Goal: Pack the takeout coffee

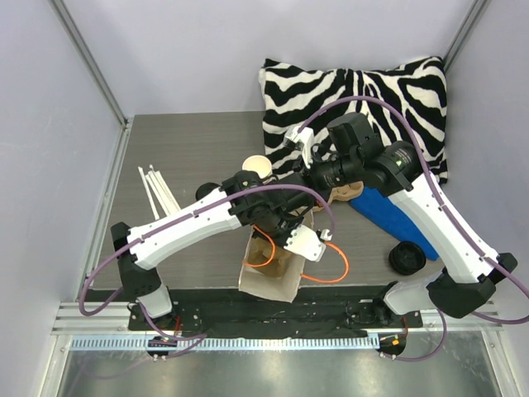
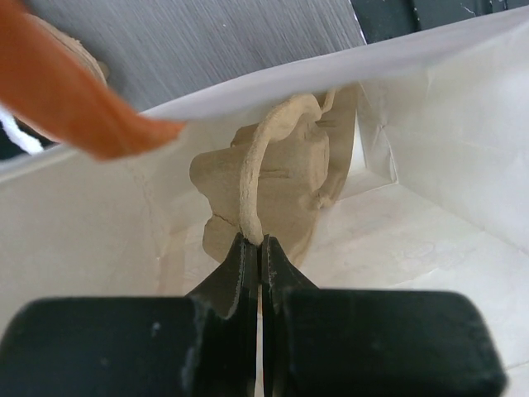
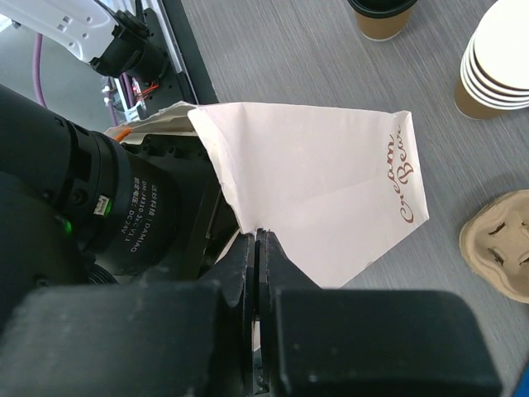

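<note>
The takeout coffee [image 3: 383,18], a brown cup with a black lid, stands on the table at the top of the right wrist view, apart from both grippers. A white paper bag [image 1: 266,285] with orange handles stands open near the table's front edge. My left gripper [image 2: 261,241] reaches down into the bag and is shut on the raised rim of a pulp cup carrier [image 2: 281,174] inside it. My right gripper [image 3: 260,231] is shut on the bag's top edge [image 3: 322,190]. The coffee also shows in the top view.
A stack of lidless cream cups [image 3: 498,66] stands beside the coffee, with another pulp carrier [image 3: 500,244] close by. Black lids [image 1: 407,258] and a blue flat pack [image 1: 388,217] lie at the right. White sticks [image 1: 157,194] lie at the left. A zebra cushion [image 1: 364,91] fills the back.
</note>
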Controlling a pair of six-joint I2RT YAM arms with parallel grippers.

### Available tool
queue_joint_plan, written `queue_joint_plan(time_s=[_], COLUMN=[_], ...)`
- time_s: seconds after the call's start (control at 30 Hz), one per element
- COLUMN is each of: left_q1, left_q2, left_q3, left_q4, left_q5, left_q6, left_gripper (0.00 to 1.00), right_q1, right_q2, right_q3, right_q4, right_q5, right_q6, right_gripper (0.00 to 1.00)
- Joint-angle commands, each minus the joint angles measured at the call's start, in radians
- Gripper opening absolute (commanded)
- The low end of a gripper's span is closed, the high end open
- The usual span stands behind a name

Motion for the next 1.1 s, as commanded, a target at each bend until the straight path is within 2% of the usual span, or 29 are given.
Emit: queue_joint_plan(time_s=[0.0, 0.17, 0.27, 0.3, 0.33, 0.43, 0.67, 0.87, 1.07], left_q1=[0.014, 0.042, 0.049, 0.049, 0.051, 0.049, 0.049, 0.049, 0.049], left_q2=[0.037, 0.052, 0.039, 0.033, 0.025, -0.012, -0.098, -0.158, -0.205], left_q3=[-0.024, -0.034, -0.055, -0.064, -0.083, -0.11, -0.17, -0.215, -0.271], left_q4=[-0.062, -0.012, 0.03, 0.051, 0.064, 0.114, 0.235, 0.332, 0.429], left_q5=[0.018, 0.007, -0.004, -0.007, -0.01, -0.014, -0.02, -0.042, -0.074], left_q6=[-0.023, -0.032, -0.029, -0.026, -0.023, -0.017, -0.015, -0.024, -0.027], left_gripper=[0.0, 0.03, 0.14, 0.24, 0.29, 0.38, 0.45, 0.55, 0.55], right_q1=[0.026, 0.027, 0.027, 0.027, 0.027, 0.027, 0.027, 0.027, 0.027], right_q2=[0.015, 0.02, 0.027, 0.027, 0.029, 0.034, 0.041, 0.043, 0.046], right_q3=[-0.03, -0.04, -0.04, -0.04, -0.038, -0.037, -0.032, -0.032, -0.03], right_q4=[0.021, 0.026, 0.028, 0.028, 0.029, 0.029, 0.032, 0.032, 0.034], right_q5=[-0.037, -0.025, -0.025, -0.025, -0.023, -0.023, -0.029, -0.031, -0.032], right_q6=[0.004, 0.007, 0.005, 0.004, 0.002, 0.001, -0.001, -0.004, -0.004], right_gripper=[0.01, 0.01, 0.01, 0.01, 0.01, 0.01, 0.01, 0.01, 0.01])
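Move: The drink tray, pinched by its rim in the left hand and already inside the paper bag, has its middle about 8 cm below that hand and 3 cm back. The cup stack stands some 22 cm ahead and 4 cm left of the left hand, the lidded cup 17 cm ahead and 17 cm left. From the right hand, shut on the bag's rim, the drink tray lies roughly 7 cm left, 7 cm back and 18 cm below. The left hand lowers the drink tray about 2.5 cm deeper into the bag, drifting slightly forward and left, and its fingers begin to spread partway down, opening to just over half and ending the pinch on the rim; it then eases up about 1 cm and back to the right, tipping some 10 degrees. The right hand keeps its pinch on the bag's rim and sinks alongside by about 2.5 cm, then creeps up and left a little. ##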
